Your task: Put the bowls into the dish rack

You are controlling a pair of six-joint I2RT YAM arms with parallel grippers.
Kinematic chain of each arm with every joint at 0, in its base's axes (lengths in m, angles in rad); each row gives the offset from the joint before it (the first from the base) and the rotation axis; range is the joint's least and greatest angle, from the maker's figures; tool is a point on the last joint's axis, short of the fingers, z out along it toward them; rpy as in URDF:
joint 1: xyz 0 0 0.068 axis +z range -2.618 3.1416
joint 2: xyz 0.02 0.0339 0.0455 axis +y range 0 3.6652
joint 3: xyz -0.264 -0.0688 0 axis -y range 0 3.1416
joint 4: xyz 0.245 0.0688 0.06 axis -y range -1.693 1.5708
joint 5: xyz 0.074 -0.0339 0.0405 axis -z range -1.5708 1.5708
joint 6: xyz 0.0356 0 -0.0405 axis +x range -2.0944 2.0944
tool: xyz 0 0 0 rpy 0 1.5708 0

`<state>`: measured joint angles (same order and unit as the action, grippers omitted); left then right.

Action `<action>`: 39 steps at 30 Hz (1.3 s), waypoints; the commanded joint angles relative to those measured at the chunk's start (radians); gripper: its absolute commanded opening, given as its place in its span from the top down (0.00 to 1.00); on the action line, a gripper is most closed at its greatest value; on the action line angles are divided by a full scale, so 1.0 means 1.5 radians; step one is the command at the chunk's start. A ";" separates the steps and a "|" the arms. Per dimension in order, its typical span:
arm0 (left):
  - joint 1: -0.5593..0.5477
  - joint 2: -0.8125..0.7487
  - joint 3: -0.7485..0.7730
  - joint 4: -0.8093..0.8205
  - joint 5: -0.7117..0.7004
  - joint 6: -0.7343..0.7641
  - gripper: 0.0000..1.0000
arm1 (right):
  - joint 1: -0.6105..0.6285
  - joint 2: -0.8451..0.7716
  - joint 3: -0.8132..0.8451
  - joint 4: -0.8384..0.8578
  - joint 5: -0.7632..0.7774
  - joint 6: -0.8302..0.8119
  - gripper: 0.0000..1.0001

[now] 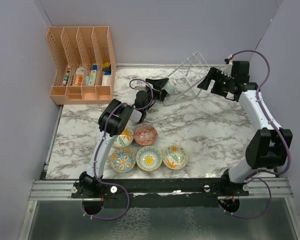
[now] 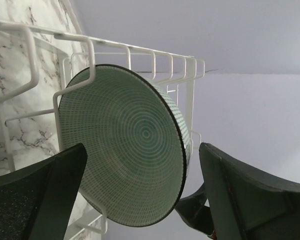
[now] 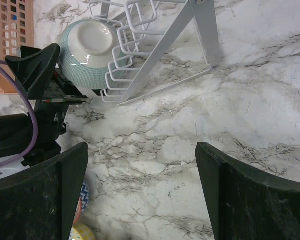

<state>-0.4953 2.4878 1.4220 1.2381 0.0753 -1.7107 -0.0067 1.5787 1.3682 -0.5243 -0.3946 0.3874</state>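
Observation:
A pale teal bowl (image 2: 130,160) stands on its edge between the prongs at the left end of the white wire dish rack (image 2: 90,55). My left gripper (image 2: 142,150) is open, one finger on each side of the bowl, with a gap showing at the right finger (image 2: 240,190). From above, the left gripper (image 1: 162,87) sits at the teal bowl (image 1: 170,88) and the dish rack (image 1: 190,75). My right gripper (image 1: 209,81) hovers open by the rack's right end with nothing in it, over bare marble (image 3: 140,150). Several patterned bowls sit near the front: red (image 1: 145,134), yellow (image 1: 149,158), blue-orange (image 1: 122,160).
An orange slotted organizer (image 1: 82,62) with small items stands at the back left. Two more bowls, a cream floral one (image 1: 175,156) and one partly under my left arm (image 1: 124,138), are in the front group. Grey walls close in the back and both sides.

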 commanded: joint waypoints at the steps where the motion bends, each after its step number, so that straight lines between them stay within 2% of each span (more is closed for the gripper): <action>1: 0.013 -0.044 -0.015 -0.033 0.049 0.028 0.01 | -0.002 -0.004 0.021 -0.001 0.002 -0.009 0.12; 10: 0.042 -0.124 -0.080 -0.068 0.102 0.078 0.01 | -0.002 -0.020 0.010 -0.002 0.001 -0.013 0.12; 15: 0.056 -0.183 -0.108 -0.131 0.142 0.114 0.01 | -0.002 -0.031 -0.002 0.000 -0.007 -0.011 0.12; 23: 0.067 -0.328 -0.241 -0.207 0.196 0.161 0.01 | -0.002 -0.055 -0.015 0.009 -0.020 -0.006 0.11; 26: 0.067 -0.418 -0.253 -0.342 0.208 0.245 0.01 | -0.002 -0.064 -0.016 0.009 -0.027 -0.001 0.11; 33: 0.057 -0.619 -0.189 -0.804 0.172 0.537 0.01 | -0.002 -0.086 -0.032 0.008 -0.035 0.004 0.11; 36: 0.020 -0.651 -0.123 -1.030 0.107 0.647 0.01 | -0.002 -0.096 -0.046 0.010 -0.037 0.005 0.11; 39: -0.055 -0.676 -0.093 -1.178 0.013 0.694 0.06 | -0.002 -0.102 -0.057 0.014 -0.042 0.006 0.11</action>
<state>-0.4534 1.5135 1.2354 -0.0341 0.2680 -0.8989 -0.0067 1.4635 1.3060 -0.5224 -0.4232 0.3901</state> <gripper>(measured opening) 0.970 0.890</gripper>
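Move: The green bowl stands tilted in the dish rack just off the left hand's wide-open fingers, about 4 cm to the right, 1 cm ahead and level in height. The rack's middle is some 12 cm right and 3 cm ahead. On the table, about 8 cm lower, the red bowl lies some 23 cm back and 9 cm left. From the right hand the green bowl is about 18 cm left, 11 cm ahead and 8 cm below. Left hand, already open, backs some 15 cm off the green bowl, rising and veering left, rolling about 50 degrees. ##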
